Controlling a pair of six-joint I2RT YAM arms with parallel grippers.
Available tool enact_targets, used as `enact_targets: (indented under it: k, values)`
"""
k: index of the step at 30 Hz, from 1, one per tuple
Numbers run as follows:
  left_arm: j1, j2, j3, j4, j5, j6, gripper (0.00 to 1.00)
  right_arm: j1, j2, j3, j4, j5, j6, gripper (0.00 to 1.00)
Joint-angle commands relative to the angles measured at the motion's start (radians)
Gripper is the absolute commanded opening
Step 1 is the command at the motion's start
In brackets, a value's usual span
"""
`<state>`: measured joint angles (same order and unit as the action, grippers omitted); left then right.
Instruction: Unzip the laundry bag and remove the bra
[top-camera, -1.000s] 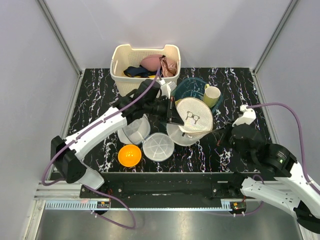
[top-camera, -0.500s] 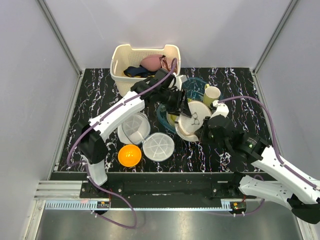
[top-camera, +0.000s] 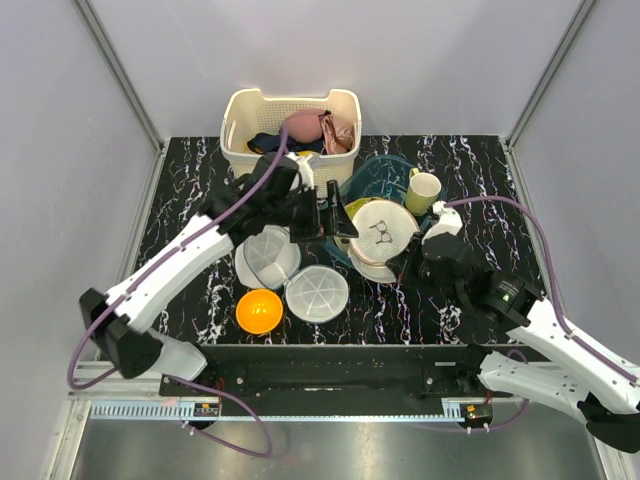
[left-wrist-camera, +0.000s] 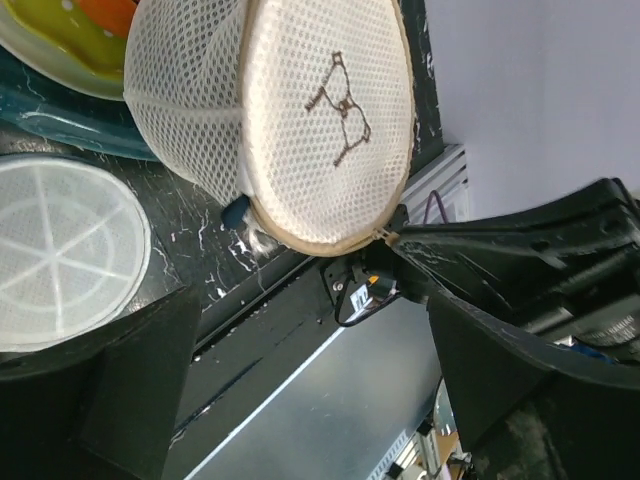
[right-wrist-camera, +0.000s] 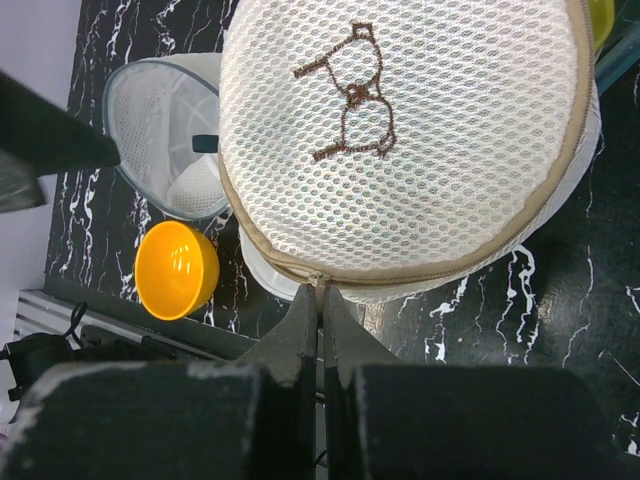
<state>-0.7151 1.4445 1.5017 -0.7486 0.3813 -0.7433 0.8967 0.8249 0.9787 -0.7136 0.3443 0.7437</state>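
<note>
The laundry bag (top-camera: 385, 230), a round cream mesh case with a dark glasses logo, is held tilted in the air above the dishes by my right gripper. My right gripper (right-wrist-camera: 322, 300) is shut at the bag's near rim, its tips pinching the zip pull (right-wrist-camera: 318, 279); from above the right gripper (top-camera: 407, 266) sits just below and right of the bag. My left gripper (top-camera: 338, 217) hangs open just left of the bag and holds nothing; its wrist view shows the bag (left-wrist-camera: 290, 110) beyond the spread fingers (left-wrist-camera: 110, 400). The bra is hidden; only a small dark blue bit (left-wrist-camera: 235, 212) pokes out at the bag's seam.
A cream basket (top-camera: 243, 160) at the back holds a pink bra (top-camera: 302, 125) and dark clothes. A teal bowl (top-camera: 383, 170) and a yellow-green cup (top-camera: 423, 190) stand behind the bag. An orange bowl (top-camera: 259, 310) and two white ribbed dishes (top-camera: 317, 293) (top-camera: 268, 257) lie front left.
My left gripper has opened, let go of the bag and drawn back to the left. The right arm came in and stays pinched at the zip. The bag is still held up above the dishes.
</note>
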Motion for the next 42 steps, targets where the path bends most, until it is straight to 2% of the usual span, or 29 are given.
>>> enact_targets:
  k: [1, 5, 6, 7, 11, 19, 22, 23, 25, 26, 29, 30, 35, 37, 42]
  values:
    - [0.002, -0.101, -0.093, 0.061, -0.048, -0.132, 0.99, 0.001, 0.011, -0.003, 0.069, -0.021, 0.022, 0.00]
    - [0.003, -0.165, -0.262, 0.207, 0.013, -0.249, 0.99, 0.001, 0.023, -0.009, 0.098, -0.030, 0.019, 0.00]
    - [0.005, -0.168, -0.299, 0.320, 0.077, -0.270, 0.99, 0.001, 0.025, -0.008, 0.103, -0.033, 0.017, 0.00]
    - [0.006, -0.161, -0.345, 0.362, 0.111, -0.309, 0.98, 0.001, 0.034, -0.005, 0.105, -0.034, 0.013, 0.00]
    - [0.006, -0.107, -0.353, 0.403, 0.128, -0.329, 0.89, 0.001, 0.037, 0.006, 0.108, -0.041, 0.010, 0.00]
    - [0.006, -0.038, -0.333, 0.515, 0.119, -0.370, 0.88, 0.001, 0.019, -0.006, 0.092, -0.031, 0.016, 0.00]
    - [0.006, 0.016, -0.313, 0.528, 0.113, -0.370, 0.76, 0.001, 0.014, -0.012, 0.086, -0.028, 0.019, 0.00]
    - [0.006, 0.036, -0.310, 0.529, 0.116, -0.372, 0.67, 0.001, 0.013, -0.012, 0.082, -0.021, 0.022, 0.00]
    - [0.006, 0.042, -0.308, 0.532, 0.123, -0.375, 0.56, 0.001, 0.003, -0.009, 0.071, -0.010, 0.022, 0.00]
    - [0.006, 0.040, -0.307, 0.534, 0.119, -0.373, 0.43, 0.001, -0.001, -0.009, 0.065, 0.005, 0.022, 0.00]
    - [0.022, 0.030, -0.279, 0.490, 0.105, -0.350, 0.14, 0.001, -0.024, -0.008, 0.030, 0.044, -0.009, 0.00]
    - [0.028, 0.022, -0.272, 0.471, 0.107, -0.343, 0.00, 0.001, -0.032, -0.006, 0.014, 0.061, -0.020, 0.00]
    - [0.077, 0.016, -0.197, 0.394, 0.108, -0.283, 0.00, 0.001, -0.113, 0.006, -0.176, 0.224, -0.018, 0.00]
    - [0.086, 0.033, -0.175, 0.377, 0.128, -0.271, 0.00, 0.001, -0.147, 0.014, -0.226, 0.246, -0.006, 0.00]
    - [0.086, 0.114, -0.078, 0.387, 0.191, -0.263, 0.00, 0.001, -0.127, 0.029, -0.169, 0.161, 0.008, 0.00]
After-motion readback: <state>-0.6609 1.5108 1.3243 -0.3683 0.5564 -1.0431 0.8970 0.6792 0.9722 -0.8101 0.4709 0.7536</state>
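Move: Some 8 cm to the right of the wide-open left hand and about 9 cm below it is the middle of the laundry bag, its near left edge closer to the fingers. The orange cup stands around 7 cm ahead, 9 cm right and 14 cm down; the round white lid is about 11 cm back, 5 cm left and 17 cm down. From the right hand, already pinching the zipper pull at the rim, the bag's middle is roughly 6 cm ahead, 3 cm left and 3 cm lower. Dipping about 7 cm with a slight swing back, then right and forward, the left hand tips down some 15 degrees and shuts its fingers on the bag's near left edge, by the white tab at the zipper, then lifts about 5 cm with it. The right hand keeps its pinch on the zipper pull, eases slightly left, then draws some 6 cm right, away from the left hand. ##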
